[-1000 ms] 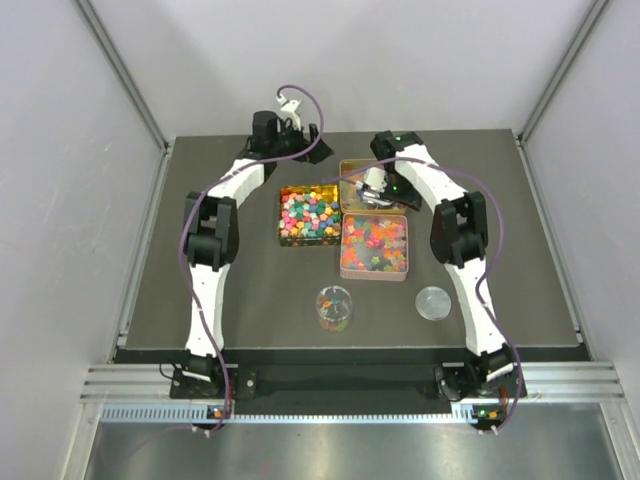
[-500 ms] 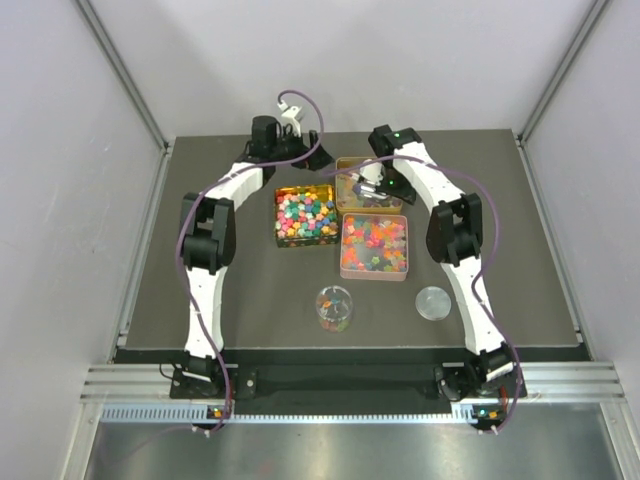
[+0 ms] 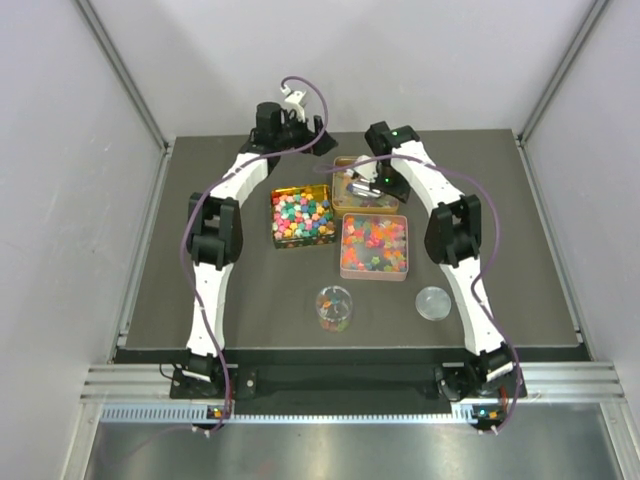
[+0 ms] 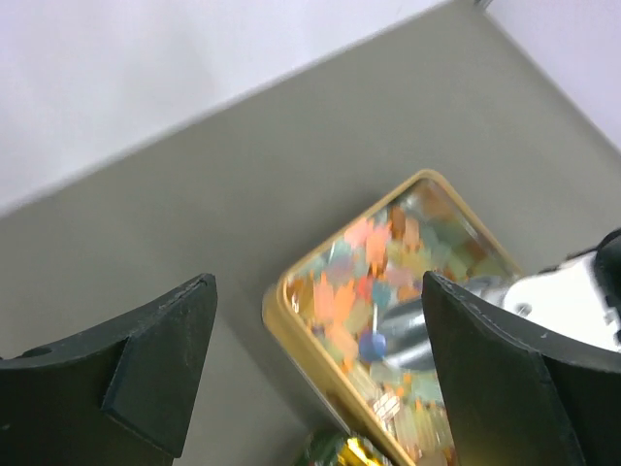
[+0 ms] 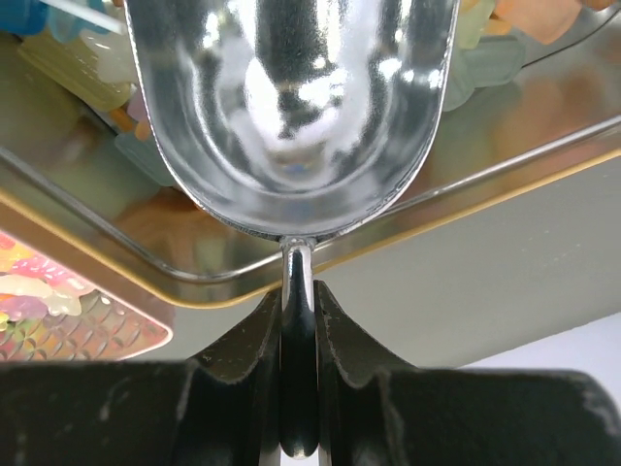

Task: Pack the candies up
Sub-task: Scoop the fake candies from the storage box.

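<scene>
The candies lie in four places: opaque cubes in a gold tin (image 3: 302, 216), translucent gummies in a pink tin (image 3: 375, 246) and a gold tray, and some in a small clear jar (image 3: 334, 308). My right gripper (image 3: 360, 182) (image 5: 299, 325) is shut on the handle of a shiny metal scoop (image 5: 291, 107). The scoop's bowl is empty and sits inside the mirror-like gold tray (image 3: 352, 200) (image 5: 485, 209). A few gummies (image 5: 490, 44) lie past the scoop. My left gripper (image 3: 303, 132) (image 4: 310, 374) hovers open and empty at the back, over the tray's rim (image 4: 291, 325).
A round clear lid (image 3: 433, 301) lies at the front right, beside the jar. The pink tin's corner (image 5: 58, 316) shows just in front of the tray. Grey walls close in the mat on three sides.
My left gripper has hardly moved. The right gripper with the scoop has shifted a little left in the tray.
</scene>
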`<state>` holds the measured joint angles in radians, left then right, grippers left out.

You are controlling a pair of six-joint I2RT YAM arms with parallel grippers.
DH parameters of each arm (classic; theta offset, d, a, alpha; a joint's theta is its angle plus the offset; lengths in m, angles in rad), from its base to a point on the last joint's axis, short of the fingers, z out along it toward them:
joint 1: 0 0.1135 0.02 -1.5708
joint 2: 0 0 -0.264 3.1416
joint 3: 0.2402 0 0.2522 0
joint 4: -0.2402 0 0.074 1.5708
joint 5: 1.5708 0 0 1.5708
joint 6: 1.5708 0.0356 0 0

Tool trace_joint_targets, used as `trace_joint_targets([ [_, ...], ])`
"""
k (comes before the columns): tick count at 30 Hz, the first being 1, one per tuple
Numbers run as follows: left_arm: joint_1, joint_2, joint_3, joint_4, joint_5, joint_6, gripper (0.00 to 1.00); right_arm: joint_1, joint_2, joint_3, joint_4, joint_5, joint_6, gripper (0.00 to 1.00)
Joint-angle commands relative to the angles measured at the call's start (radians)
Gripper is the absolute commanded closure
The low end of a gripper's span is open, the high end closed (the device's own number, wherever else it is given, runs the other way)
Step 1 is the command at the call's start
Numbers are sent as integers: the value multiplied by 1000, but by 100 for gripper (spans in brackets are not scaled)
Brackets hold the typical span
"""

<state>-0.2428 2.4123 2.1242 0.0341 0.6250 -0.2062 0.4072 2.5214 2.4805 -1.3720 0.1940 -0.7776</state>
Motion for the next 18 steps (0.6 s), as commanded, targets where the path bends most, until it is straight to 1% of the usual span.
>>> trace_joint_targets([
  [1,-1,-126,-111,-17,-27,28,10,18,-157,-27,37,21,-40,100],
  [2,-1,-137,-125,-25,-42,39,10,15,-214,-95,59,34,-82,100],
  [5,-1,-166,-147,-77,-64,71,10,-2,-291,-184,125,87,-161,100],
  [8,2,-189,-142,-126,-76,112,10,-27,-293,-166,155,143,-230,100],
  [13,5,-173,-100,-184,-88,140,10,-47,-251,-97,237,202,-351,100],
  [18,5,-160,-90,-201,-96,149,10,-45,-225,-112,341,260,-501,100],
])
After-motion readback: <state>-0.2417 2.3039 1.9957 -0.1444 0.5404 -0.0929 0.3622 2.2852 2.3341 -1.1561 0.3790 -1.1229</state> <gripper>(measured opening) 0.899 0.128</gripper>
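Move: The right hand grips the scoop's handle just outside the gold tin's right rim, with the scoop among the candies. The tin's middle is about 11 cm to its left, 4 cm ahead and 5 cm below. The pink tin lies 14 cm back and 10 cm left; the green tin 6 cm back and 31 cm left; the glass jar 28 cm back and 21 cm left. From the empty left hand, the gold tin is some 10 cm back, 9 cm right and 16 cm below. The scoop comes free of the candies in the gold tin as the right hand, keeping its pinch on the handle, rises about 10 cm, drifting left and, after a slight dip back, forward. The wrist swings the fingertips outward and turns somewhat counter-clockwise, roughly 20 degrees in all. The left hand, still open, eases back, left and down, then rises a little. ##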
